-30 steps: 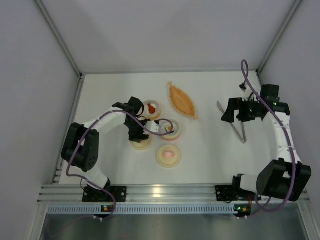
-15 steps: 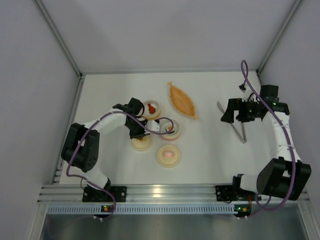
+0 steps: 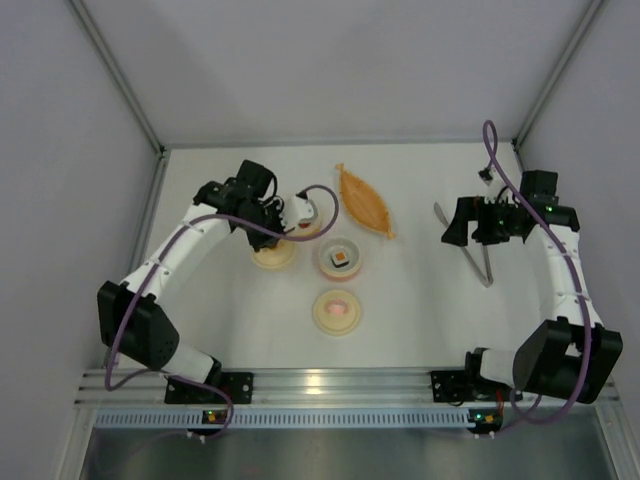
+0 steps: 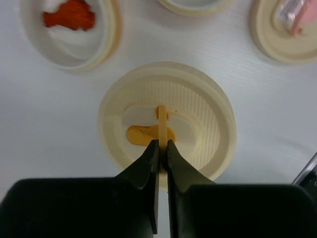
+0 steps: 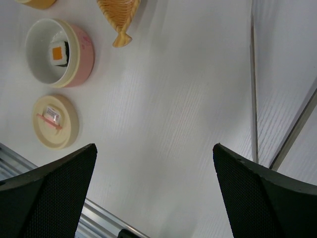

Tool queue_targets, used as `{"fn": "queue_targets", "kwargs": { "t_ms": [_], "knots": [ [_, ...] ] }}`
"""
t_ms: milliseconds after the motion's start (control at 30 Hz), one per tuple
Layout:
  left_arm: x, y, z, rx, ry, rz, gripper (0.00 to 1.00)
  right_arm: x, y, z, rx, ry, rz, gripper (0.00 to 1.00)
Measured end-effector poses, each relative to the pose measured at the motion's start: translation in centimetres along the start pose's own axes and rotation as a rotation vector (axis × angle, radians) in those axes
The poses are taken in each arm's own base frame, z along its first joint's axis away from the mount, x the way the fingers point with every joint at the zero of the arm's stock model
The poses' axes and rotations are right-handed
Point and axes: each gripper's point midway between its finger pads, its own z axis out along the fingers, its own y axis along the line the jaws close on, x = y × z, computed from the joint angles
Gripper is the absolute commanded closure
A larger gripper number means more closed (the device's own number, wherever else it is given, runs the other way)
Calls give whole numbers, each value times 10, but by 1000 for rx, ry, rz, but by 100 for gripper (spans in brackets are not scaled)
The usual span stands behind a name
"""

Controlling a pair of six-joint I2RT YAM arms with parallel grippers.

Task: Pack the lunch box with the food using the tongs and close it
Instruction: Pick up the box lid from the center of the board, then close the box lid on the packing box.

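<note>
My left gripper (image 4: 159, 147) is shut on the thin upright handle of a round cream lid (image 4: 198, 124), just left of the lunch box bowls; from above, the gripper (image 3: 270, 234) hangs over this lid (image 3: 273, 257). The reddish-orange food (image 4: 69, 14) lies in a cream bowl (image 3: 305, 216). The sushi-like roll (image 5: 59, 52) sits in a pink bowl (image 3: 342, 258). The silver tongs (image 3: 470, 258) lie on the table at the right, under my right gripper (image 3: 452, 230). That gripper (image 5: 154, 163) is open and holds nothing.
A second cream lid with a pink handle (image 3: 338, 310) lies in front of the pink bowl. An orange boat-shaped dish (image 3: 365, 200) rests at the back centre. White walls enclose the table on three sides, and a metal rail (image 3: 330, 385) runs along the front.
My left gripper has shut on the cream lid's handle, and the arm has lifted straight up, taking the lid with it. The right arm has not moved.
</note>
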Motion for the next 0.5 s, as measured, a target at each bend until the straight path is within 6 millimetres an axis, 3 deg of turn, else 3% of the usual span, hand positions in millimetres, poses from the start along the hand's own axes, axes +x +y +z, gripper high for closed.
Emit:
{"fn": "queue_targets", "kwargs": {
  "t_ms": [133,233,367,500],
  "knots": [
    [-48,42,-43,-167,-87,-174,100,-1,2,-2,-2,-7,-3,1],
    [-75,70,-57,-245,-132,-345,100,-1,2,-2,-2,-7,-3,1],
    [-97,106,-46,-314,-149,-589,100,-1,2,-2,-2,-7,-3,1],
    [-97,135,-17,-386,-103,-805,100,-1,2,-2,-2,-7,-3,1]
  ]
}}
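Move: My left hand already holds the yellow box's lid by its knob, some 13 cm above the table. The yellow box with the red piece inside is about 12 cm ahead, 5 cm right and 11 cm below. From that hand, the pink box with the sushi is 4 cm ahead and 14 cm right, and the pink lid 8 cm back and 13 cm right, both 11 to 13 cm down. For my right hand, the yellow box lies roughly 11 cm ahead, 35 cm left and 14 cm below. I keep the lid pinched by its knob and sweep my left hand forward about 15 cm, with a slighter drift right, until it hangs high above the yellow box. It climbs some 10 cm on the way, then begins to sink by a couple of centimetres, while my wrist swings about 50 degrees counter-clockwise. ##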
